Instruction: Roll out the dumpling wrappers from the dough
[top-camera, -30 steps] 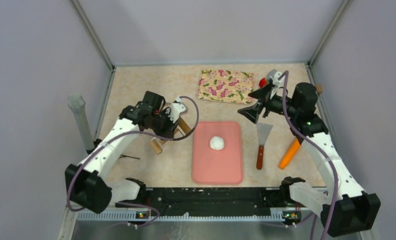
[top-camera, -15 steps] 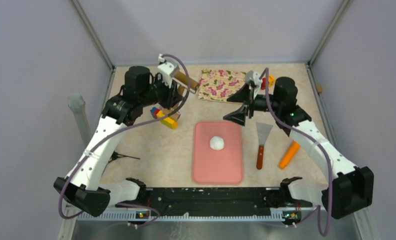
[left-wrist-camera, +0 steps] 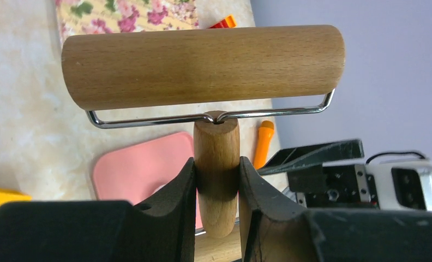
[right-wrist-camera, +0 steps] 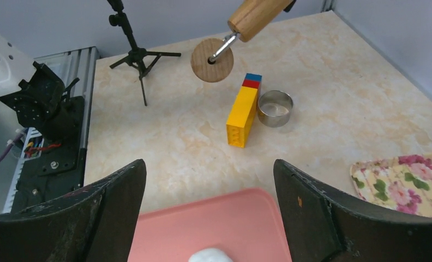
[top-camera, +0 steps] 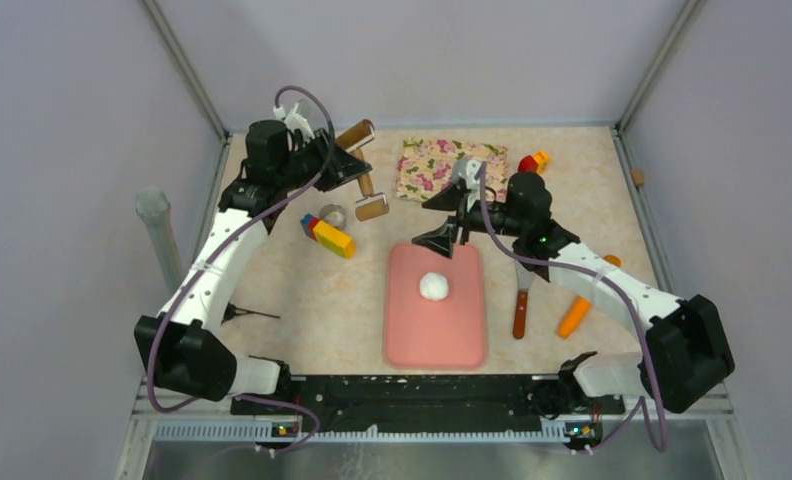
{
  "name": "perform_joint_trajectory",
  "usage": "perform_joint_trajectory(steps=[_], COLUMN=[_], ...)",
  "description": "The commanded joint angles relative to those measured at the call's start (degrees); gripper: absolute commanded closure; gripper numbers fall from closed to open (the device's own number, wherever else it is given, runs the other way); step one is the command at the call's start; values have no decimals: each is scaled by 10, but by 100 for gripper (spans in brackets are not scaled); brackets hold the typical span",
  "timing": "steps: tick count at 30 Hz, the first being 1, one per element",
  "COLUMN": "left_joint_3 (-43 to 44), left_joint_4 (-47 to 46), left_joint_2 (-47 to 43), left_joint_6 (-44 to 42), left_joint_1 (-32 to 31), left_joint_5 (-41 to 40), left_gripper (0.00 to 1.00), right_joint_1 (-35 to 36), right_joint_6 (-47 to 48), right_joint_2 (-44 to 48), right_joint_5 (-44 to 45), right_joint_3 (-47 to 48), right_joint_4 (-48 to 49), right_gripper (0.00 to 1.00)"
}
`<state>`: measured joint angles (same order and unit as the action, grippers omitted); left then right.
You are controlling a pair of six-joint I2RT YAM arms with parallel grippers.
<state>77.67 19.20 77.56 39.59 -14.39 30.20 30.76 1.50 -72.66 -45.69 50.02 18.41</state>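
Note:
The dough (top-camera: 433, 286) is a small white ball on the pink mat (top-camera: 435, 335); its top shows at the bottom of the right wrist view (right-wrist-camera: 210, 255). No dumpling wrappers are in view. My left gripper (top-camera: 340, 160) (left-wrist-camera: 216, 180) is shut on the handle of a wooden roller (top-camera: 372, 207) (left-wrist-camera: 203, 65), held in the air at the back left. My right gripper (top-camera: 442, 222) (right-wrist-camera: 209, 164) is open and empty, over the mat's (right-wrist-camera: 219, 224) far end, just beyond the dough.
A metal ring cutter (top-camera: 334, 214) (right-wrist-camera: 275, 108) and a yellow block (top-camera: 332, 238) (right-wrist-camera: 241, 117) lie left of the mat. A floral cloth (top-camera: 442, 168) lies behind it. A scraper (top-camera: 522, 290) and an orange tool (top-camera: 579, 312) lie to its right. A small tripod (top-camera: 242, 314) stands at left.
My left arm has lifted the roller from beside the mat up to the back left, uncovering the blocks and ring. My right arm has swung left to the mat's far end, its jaws slightly narrower.

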Motion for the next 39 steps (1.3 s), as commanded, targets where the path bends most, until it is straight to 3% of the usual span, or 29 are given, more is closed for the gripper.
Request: perform_joint_trajectory(steps=[1,6,10,20,30,35,39], left_joint_3=[-35,-69,-80,-108,-131,-134,-137], left_joint_4=[-104,-106,-91,-101,-112,-114,-115], left_joint_2=[-14,-20,-23,-28,-36,-39,-41], left_joint_6=[127,139,140,145,147,147,147], left_joint_1=[31,45,62,85,89,89,88], left_joint_5=[49,32,8,-7,-8,-6,-7], left_gripper=[100,100,100,100,100,100,100], right_joint_1=[43,49,52,85,115,126,130], right_joint_6=[-39,-177,-193,-221,-206,-192,-186], right_joint_2=[-36,-121,-179,-282,-354,-370,-379], right_joint_5=[27,73,74,106,105,90,82], right_joint_3=[50,150,234,342,430,447,453], right_joint_4=[41,33,-28,-94,-156,-166,-171], right_gripper=[13,12,12,12,21,39,70])
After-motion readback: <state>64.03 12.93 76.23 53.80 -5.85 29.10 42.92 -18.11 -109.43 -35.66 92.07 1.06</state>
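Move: The left fingers already hold the dough roller by its handle, large roller up, small one below. From the open right gripper that handle is about 11 cm to the left, 5 ahead and 7 above; the dough lies some 5 cm back and 16 below, the yellow block 21 left and 4 ahead, the metal ring 20 left and 9 ahead. The right gripper is about 6 cm back, 11 right and 8 below the left hand. Bring the right gripper some 15 cm left and 6 forward to the handle's lower end, next to the small roller, rising slightly before dipping; roll it nearly 30 degrees, top tipping forward, and close its open fingers around the wood at the last. Meanwhile lower the roller about 7 cm and 5 to the left with the left hand, fingers tipping down and turning slightly counter-clockwise, grip kept. ##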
